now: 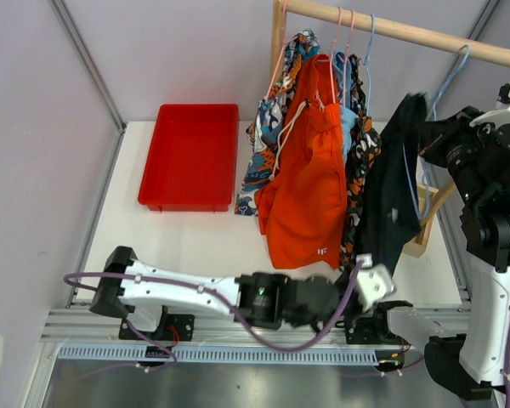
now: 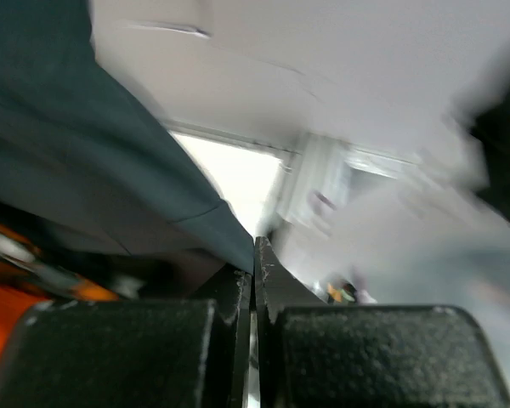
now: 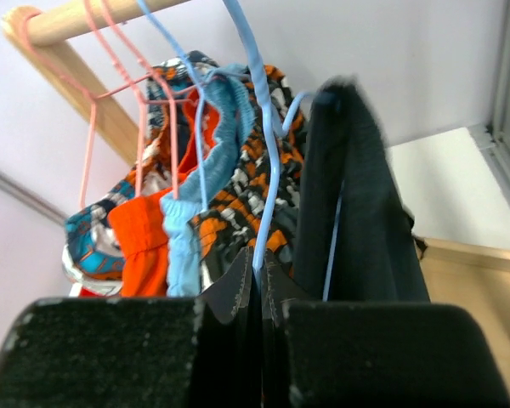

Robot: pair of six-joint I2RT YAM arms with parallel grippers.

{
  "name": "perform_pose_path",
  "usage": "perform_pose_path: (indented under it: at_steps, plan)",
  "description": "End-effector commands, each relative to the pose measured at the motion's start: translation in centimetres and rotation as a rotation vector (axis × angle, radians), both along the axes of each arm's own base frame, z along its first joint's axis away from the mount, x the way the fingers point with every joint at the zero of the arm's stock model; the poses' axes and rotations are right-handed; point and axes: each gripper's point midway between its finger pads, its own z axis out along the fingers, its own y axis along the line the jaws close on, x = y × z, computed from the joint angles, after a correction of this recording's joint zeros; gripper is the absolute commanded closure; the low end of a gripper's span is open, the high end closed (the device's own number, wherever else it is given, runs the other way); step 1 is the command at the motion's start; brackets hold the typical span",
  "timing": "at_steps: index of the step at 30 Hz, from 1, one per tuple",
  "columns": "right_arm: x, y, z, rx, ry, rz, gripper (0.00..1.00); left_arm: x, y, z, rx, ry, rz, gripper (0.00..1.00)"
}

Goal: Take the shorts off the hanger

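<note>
Black shorts [image 1: 395,183] hang on a blue hanger [image 1: 449,83] at the right end of the wooden rail [image 1: 408,32]. My right gripper [image 1: 427,144] is shut on that hanger's wire [image 3: 268,187], beside the black shorts [image 3: 357,195]. My left gripper [image 1: 364,263] is shut at the bottom hem of the black shorts [image 2: 85,170], with a corner of the dark fabric running into its tips [image 2: 255,246]. Bright orange shorts [image 1: 306,170], light blue shorts [image 3: 187,229], orange-black-white blotched shorts [image 3: 238,204] and teal wave-print shorts [image 1: 268,127] hang further left on pink and blue hangers.
A red tray [image 1: 189,155] lies at the back left of the white table. The rack's wooden foot [image 1: 427,225] stands on the table right of the black shorts. Grey walls close off the back and left.
</note>
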Motion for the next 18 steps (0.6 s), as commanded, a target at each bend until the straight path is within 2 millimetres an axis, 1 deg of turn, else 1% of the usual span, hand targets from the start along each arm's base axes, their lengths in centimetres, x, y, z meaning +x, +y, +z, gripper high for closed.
perform_pose_path:
  at_steps: [1,2,4,5,7,8,9,10,11,12,13,14,15,16,17,18]
  plan:
    - [0.0,-1.5,4.9,-0.03,-0.16,-0.078,1.0,-7.0,2.0,-0.8,-0.038,0.062,-0.097,1.0]
    - [0.2,-1.7,4.8,-0.033,-0.154,-0.09,1.0,-7.7,2.3,-1.8,-0.018,0.064,-0.099,1.0]
    - [0.6,-1.8,4.2,-0.037,-0.137,-0.098,1.0,-9.0,2.7,-2.5,-0.004,0.072,-0.101,1.0]
    - [0.7,-1.9,4.0,-0.035,-0.131,-0.1,1.0,-9.2,2.8,-2.7,-0.004,0.079,-0.1,1.0]
    - [0.6,-1.7,3.2,-0.022,-0.104,-0.095,1.0,-9.1,2.7,-2.8,-0.007,0.082,-0.092,1.0]
    - [0.5,-1.5,2.7,-0.015,-0.089,-0.083,1.0,-8.4,2.6,-1.6,-0.027,0.073,-0.059,1.0]
    - [0.2,-1.4,2.3,-0.008,-0.077,-0.076,1.0,-8.0,2.2,-1.8,-0.012,0.047,-0.045,1.0]
    - [-0.1,-1.2,1.2,-0.002,-0.04,-0.066,1.0,-6.8,2.1,-2.5,0.028,0.027,-0.015,1.0]
    - [-0.7,-0.7,0.2,0.018,-0.017,-0.041,1.0,-5.9,1.6,0.0,-0.012,0.027,0.014,1.0]
    - [-1.2,-0.5,-0.6,0.027,0.008,-0.03,1.0,-5.0,1.4,0.2,-0.004,0.012,0.029,1.0]
    - [-2.5,-0.1,-1.7,0.035,0.036,-0.007,1.0,-2.9,1.1,-0.2,0.02,0.003,0.07,1.0]
    - [-2.7,0.1,-3.1,0.05,0.077,0.001,1.0,-1.9,0.8,2.2,-0.022,0.01,0.082,1.0]
    - [-3.3,0.3,-3.9,0.056,0.1,0.014,1.0,-0.6,0.7,2.6,-0.022,0.007,0.098,1.0]
    - [-4.1,0.5,-5.0,0.057,0.14,0.023,1.0,2.2,0.4,2.4,-0.009,0.006,0.15,1.0]
    - [-5.2,0.4,-5.2,0.062,0.14,0.024,1.0,3.5,0.4,4.9,-0.042,0.01,0.172,1.0]
    - [-6.1,0.8,-5.9,0.063,0.172,0.052,1.0,6.2,0.4,5.1,-0.038,0.02,0.205,1.0]
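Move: The left hand holds the black shorts' hem; their middle lies some 14 cm ahead, 3 cm right and 7 cm higher, and the blue hanger about 24 cm ahead, 7 cm right and 14 cm up. From the right hand, which grips that hanger, the shorts' middle is 9 cm back, 5 cm left and 10 cm lower. Also from the right hand, patterned shorts hang 12 cm left and 2 cm back, red shorts 23 cm left and 2 cm back, both about 10 cm lower. Still pinching the hem of the black shorts, the left hand tugs back, away from the hanger, by some 6 cm and down about 5 cm, drifting a little left, then comes forward and up again to about where it began. Meanwhile the right hand keeps its pinch on the blue hanger and, after a brief pause, carries it down about 6 cm and back some 3.5 cm, past the rail and lower beside the patterned shorts, tipping its fingers about 10 degrees downward. ##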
